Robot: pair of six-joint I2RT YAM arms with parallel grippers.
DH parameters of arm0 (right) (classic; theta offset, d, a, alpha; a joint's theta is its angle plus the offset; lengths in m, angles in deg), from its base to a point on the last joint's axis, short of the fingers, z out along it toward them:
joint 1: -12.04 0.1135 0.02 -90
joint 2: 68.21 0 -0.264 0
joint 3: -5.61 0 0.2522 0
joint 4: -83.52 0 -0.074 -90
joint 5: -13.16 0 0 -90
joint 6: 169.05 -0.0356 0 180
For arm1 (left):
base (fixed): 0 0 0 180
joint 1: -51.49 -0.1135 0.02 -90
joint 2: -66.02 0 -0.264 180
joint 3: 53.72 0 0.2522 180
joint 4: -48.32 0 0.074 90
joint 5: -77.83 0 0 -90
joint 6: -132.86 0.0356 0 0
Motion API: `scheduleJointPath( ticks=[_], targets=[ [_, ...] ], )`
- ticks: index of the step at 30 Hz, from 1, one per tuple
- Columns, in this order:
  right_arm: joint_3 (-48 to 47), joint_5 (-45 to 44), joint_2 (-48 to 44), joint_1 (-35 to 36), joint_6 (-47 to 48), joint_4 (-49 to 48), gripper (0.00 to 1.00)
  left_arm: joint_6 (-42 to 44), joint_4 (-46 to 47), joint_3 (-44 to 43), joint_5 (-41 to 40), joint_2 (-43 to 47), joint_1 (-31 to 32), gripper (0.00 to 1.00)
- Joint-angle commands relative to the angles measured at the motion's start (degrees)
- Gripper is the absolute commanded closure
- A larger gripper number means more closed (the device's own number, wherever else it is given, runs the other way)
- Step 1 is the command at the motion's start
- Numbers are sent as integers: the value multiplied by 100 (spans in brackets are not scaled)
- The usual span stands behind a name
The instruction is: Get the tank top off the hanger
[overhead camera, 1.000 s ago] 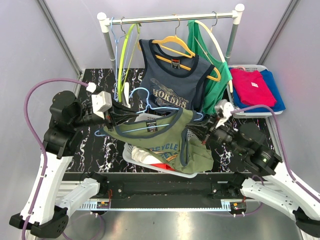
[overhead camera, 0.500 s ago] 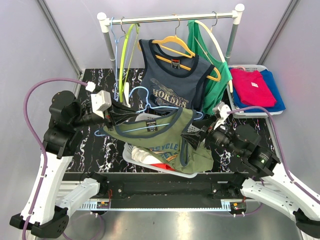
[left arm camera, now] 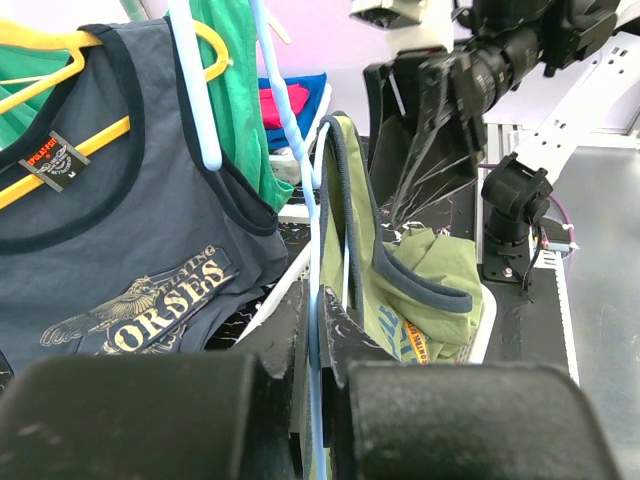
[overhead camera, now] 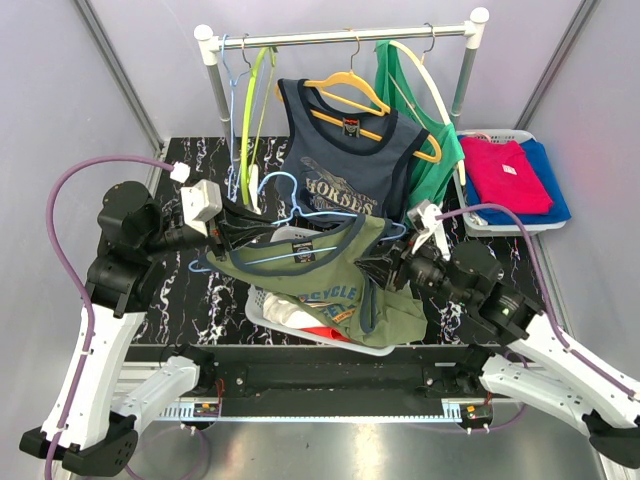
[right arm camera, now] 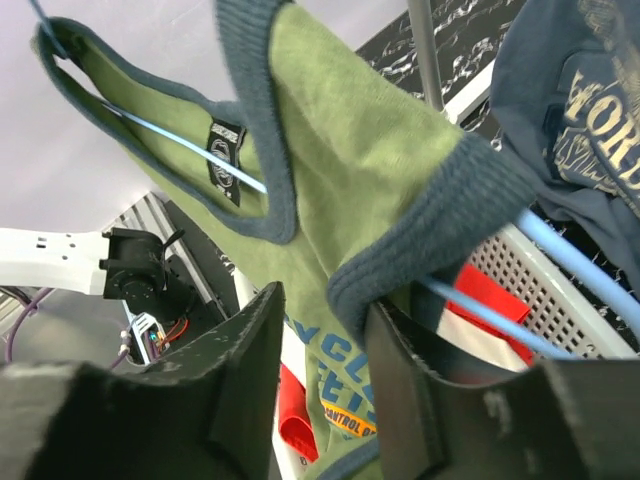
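An olive-green tank top (overhead camera: 325,272) with navy trim hangs on a light blue hanger (overhead camera: 287,214), held tilted over the table in front of the rack. My left gripper (overhead camera: 243,229) is shut on the hanger's thin blue wire (left arm camera: 318,330), seen edge-on in the left wrist view between the fingers (left arm camera: 322,300). My right gripper (overhead camera: 386,263) is open at the tank top's right shoulder. In the right wrist view the navy-trimmed strap (right arm camera: 400,240) hangs down between the open jaws of that gripper (right arm camera: 325,300), with the blue hanger arm (right arm camera: 560,255) running through it.
A clothes rack (overhead camera: 340,36) at the back holds a navy tank top (overhead camera: 345,160) on a yellow hanger and a green garment (overhead camera: 432,165). A white basket (overhead camera: 290,318) with clothes sits under the green tank top. A bin with red and blue clothes (overhead camera: 510,175) stands at the right.
My right gripper has moved left and down to the tank top's right shoulder strap, which now sits between its open jaws. The left gripper holds the hanger still.
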Motion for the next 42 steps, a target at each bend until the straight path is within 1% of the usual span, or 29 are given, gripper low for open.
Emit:
scheduleJointPath(
  ticks=[1,2,3,4,5,6,8,9,17,21,23,24,25,27,29,32,38,42],
  targets=[
    [-6,218,240,21,-100,-563,57,-78,453,-194,107,83,-33,96],
    [-23,218,249,20,-83,-572,59,-95,453,-194,107,65,-33,97],
    [-49,209,249,29,-74,-563,65,-87,453,-194,124,74,-33,97],
    [-58,200,232,21,-65,-555,68,-95,453,-185,124,83,-33,96],
    [-76,183,205,20,-56,-546,74,-96,453,-185,133,83,-42,97],
    [-76,157,179,20,-39,-528,78,-96,462,-185,133,91,-42,96],
    [-85,25,65,20,-21,-432,91,-87,462,-168,133,100,-42,96],
    [-76,-28,12,29,-4,-405,100,-104,462,-167,142,100,-42,96],
    [73,-634,-813,29,41,209,100,-104,488,-132,133,135,-51,97],
    [205,-1529,-1411,29,-135,579,100,-104,497,-80,133,153,-51,96],
    [310,-2109,-1798,20,-197,755,100,-113,506,-80,151,162,-60,97],
    [337,-2555,-1929,20,-266,799,100,-122,515,-80,159,162,-60,96],
    [372,-2777,-2174,20,-311,895,100,-122,515,-80,160,171,-60,97],
    [442,-3373,-2387,20,-355,948,100,-122,523,-80,195,179,-69,97],
    [451,-3683,-2572,20,-346,1036,100,-139,523,-71,247,206,-69,97],
    [338,-3711,-2503,29,-259,1141,100,-139,524,-44,265,223,-69,96],
    [153,-3825,-1966,29,-442,1704,100,-157,506,-53,265,302,-104,97],
    [188,-3615,-1782,20,-531,1801,100,-192,515,-53,282,373,-113,98]
  ],
)
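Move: Just off the half-open right fingertips, about 1 cm ahead, 1 cm left and 1 cm below, is the blue-trimmed right strap of the green tank top. From the right hand, the blue hanger's right end lies some 6 cm ahead, 7 cm right at similar height; the basket is roughly 7 cm back, 8 cm left and far below. From the left hand, gripping the hanger, that strap is about 18 cm right, 5 cm back and a bit lower. Nudging forward-left and slightly down, the right hand closes on the strap's trimmed edge, lifts it some 3 cm, then sweeps about 14 cm right past the hanger's end, turning some 35 degrees clockwise. Still pinching the cloth, it then sinks about 4 cm and eases forward. The left hand keeps its grip on the hanger, yielding only a centimetre or two back and up. ##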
